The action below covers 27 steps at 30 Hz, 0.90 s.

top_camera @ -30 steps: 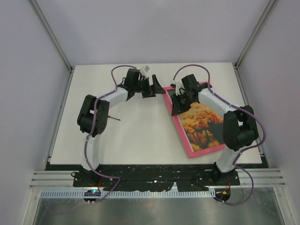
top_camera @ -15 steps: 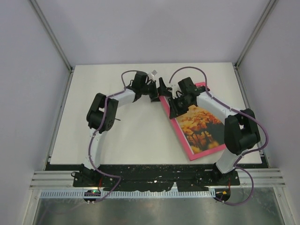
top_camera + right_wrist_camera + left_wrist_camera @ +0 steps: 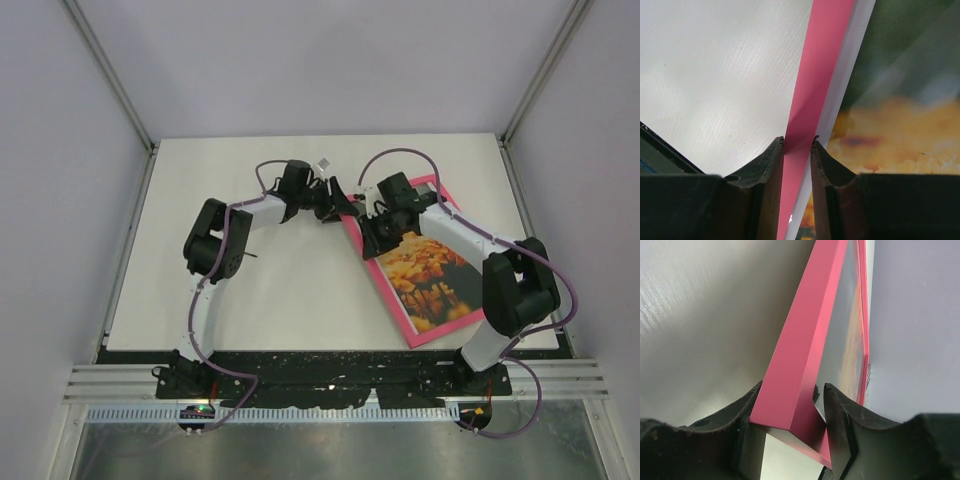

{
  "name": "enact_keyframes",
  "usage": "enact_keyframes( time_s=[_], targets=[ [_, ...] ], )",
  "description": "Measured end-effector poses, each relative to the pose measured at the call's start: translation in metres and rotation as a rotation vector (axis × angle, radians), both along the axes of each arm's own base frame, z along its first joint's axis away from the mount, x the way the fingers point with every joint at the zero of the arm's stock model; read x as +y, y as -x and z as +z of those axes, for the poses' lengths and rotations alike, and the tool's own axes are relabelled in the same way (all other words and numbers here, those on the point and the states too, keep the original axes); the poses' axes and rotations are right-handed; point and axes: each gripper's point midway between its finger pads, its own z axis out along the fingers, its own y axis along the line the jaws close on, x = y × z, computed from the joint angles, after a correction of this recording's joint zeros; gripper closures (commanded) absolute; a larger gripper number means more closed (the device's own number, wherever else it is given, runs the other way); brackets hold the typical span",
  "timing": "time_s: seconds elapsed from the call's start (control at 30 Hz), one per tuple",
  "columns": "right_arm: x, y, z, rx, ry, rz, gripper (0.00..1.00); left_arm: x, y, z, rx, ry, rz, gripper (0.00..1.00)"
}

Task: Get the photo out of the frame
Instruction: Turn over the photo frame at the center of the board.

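The pink frame [image 3: 392, 298] lies slanted on the right half of the table, with the photo [image 3: 425, 280] of orange flowers still inside it. My left gripper [image 3: 338, 205] is at the frame's far left corner. In the left wrist view that corner [image 3: 805, 355] sits between both fingers, left gripper [image 3: 792, 390] still closing on it, and it hangs a little above the table. The photo [image 3: 852, 350] shows edge-on behind the glass. My right gripper [image 3: 370, 238] pinches the frame's left rail [image 3: 815, 75], right gripper [image 3: 797, 141] shut on it, beside the photo [image 3: 900, 125].
The white table [image 3: 270, 280] is enclosed by pale walls with metal posts at the back corners. A black strip [image 3: 330, 365] with both arm bases runs along the near edge. The frame's near corner reaches close to that strip.
My left arm swung right to the frame's far corner and its jaws closed in on it. The right gripper kept its hold, and the frame shifted slightly toward the near edge.
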Motion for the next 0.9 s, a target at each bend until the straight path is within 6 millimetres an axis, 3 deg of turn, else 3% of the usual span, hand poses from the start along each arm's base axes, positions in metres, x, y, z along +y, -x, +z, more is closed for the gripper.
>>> enact_keyframes(
  time_s=[0.1,0.2,0.33,0.47,0.7,0.9],
  targets=[
    [-0.001,0.001,-0.001,-0.005,0.011,0.004,0.83,0.001,0.002,-0.001,0.015,0.0,0.011,0.51],
    [-0.003,-0.001,0.0,-0.029,0.026,0.004,0.47,0.003,0.006,0.003,0.033,0.006,0.02,0.52],
    [-0.007,-0.016,0.009,-0.131,0.058,0.009,0.26,0.003,0.011,0.017,0.035,0.02,0.025,0.52],
    [-0.006,-0.021,0.018,-0.23,0.115,0.033,0.18,0.003,0.012,0.031,0.023,0.037,0.027,0.53],
    [0.009,-0.008,0.016,-0.348,0.26,0.128,0.14,0.003,0.012,0.038,0.03,0.049,0.032,0.53],
    [-0.008,-0.016,0.012,-0.461,0.437,0.113,0.14,0.002,0.012,0.039,0.034,0.052,0.03,0.53]
  ],
)
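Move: The left gripper already has the photo frame's far-left corner between its fingers, and the right gripper already pinches the frame's left rail. From the right hand, that corner is roughly 12 cm ahead and 6 cm to the left at nearly the same height, while the photo's middle is some 6 cm back, 12 cm to the right and 4 cm lower. The screwdriver lies about 24 cm left of the left hand, 11 cm back and 6 cm below. Keep the left grip on the frame's far-left corner and raise it about 4 cm, easing back a centimetre, then hold it there. Meanwhile open the right fingers wide to let go of the left rail, stay close above it with small shifts of a centimetre or two, and swing the wrist some 35 degrees so the fingers turn from down-left to down-forward. ##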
